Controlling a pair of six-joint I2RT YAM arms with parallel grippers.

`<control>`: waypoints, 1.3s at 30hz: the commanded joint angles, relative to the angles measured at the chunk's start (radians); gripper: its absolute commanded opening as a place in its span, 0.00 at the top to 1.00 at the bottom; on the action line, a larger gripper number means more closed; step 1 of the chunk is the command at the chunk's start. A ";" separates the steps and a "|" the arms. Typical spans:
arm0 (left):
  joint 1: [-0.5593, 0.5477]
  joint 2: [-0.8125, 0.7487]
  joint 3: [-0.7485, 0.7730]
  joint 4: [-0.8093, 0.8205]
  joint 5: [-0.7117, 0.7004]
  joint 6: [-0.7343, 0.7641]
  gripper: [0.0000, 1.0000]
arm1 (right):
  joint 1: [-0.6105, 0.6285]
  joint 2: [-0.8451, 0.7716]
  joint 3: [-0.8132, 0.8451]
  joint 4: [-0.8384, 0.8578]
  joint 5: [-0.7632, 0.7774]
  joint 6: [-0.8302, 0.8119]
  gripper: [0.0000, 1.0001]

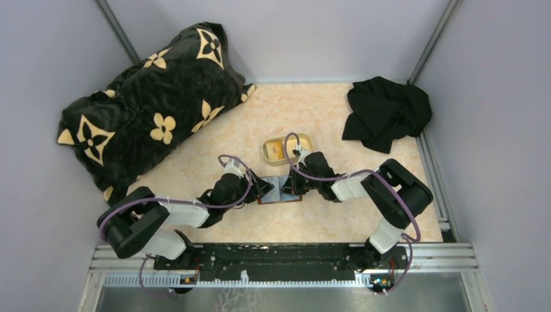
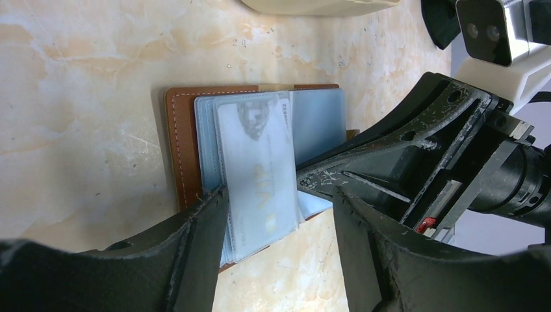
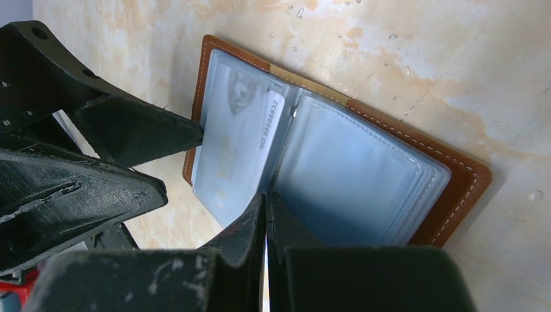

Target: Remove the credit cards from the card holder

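Note:
The card holder lies open on the table between both grippers, brown outside, with pale blue-grey clear sleeves inside. A white credit card sits inside the topmost sleeve of one half. My left gripper is open and straddles the near end of that sleeve. One finger touches the outer edge of the sleeve stack, while the other stands apart over bare table. My right gripper is shut, its tips pressed down at the holder's middle fold. The other half's sleeves look empty.
A tan oval tray with something orange in it stands just behind the holder. A black cloth lies at the back right and a large dark patterned cushion at the back left. Grey walls enclose the table.

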 commanded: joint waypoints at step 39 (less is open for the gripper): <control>-0.013 -0.041 0.177 0.054 0.221 0.023 0.35 | 0.008 0.114 -0.049 0.132 -0.040 0.035 1.00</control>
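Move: The card in the holder's left-hand sleeve lies under the left hand's spread fingers, its middle about 1 cm ahead and 2 cm below; the holder's right page is roughly 7 cm to this hand's right and 1 cm ahead. The tray stands some 13 cm ahead and 6 cm right, with the orange card in it 13 cm ahead and 2 cm right. From the right hand, at the fold, the sleeved card is about 4 cm left, level ahead and 1 cm below. Still touching the outer edge of the left sleeve with one spread finger, the left hand creeps back by half a centimetre, then forward about 2 cm, and at the very end comes free, shooting up and to its right over the fold, ending about 6 cm higher. The right hand keeps its shut fingertips down on the holder at the fold, nearly in place, rolling slightly. ##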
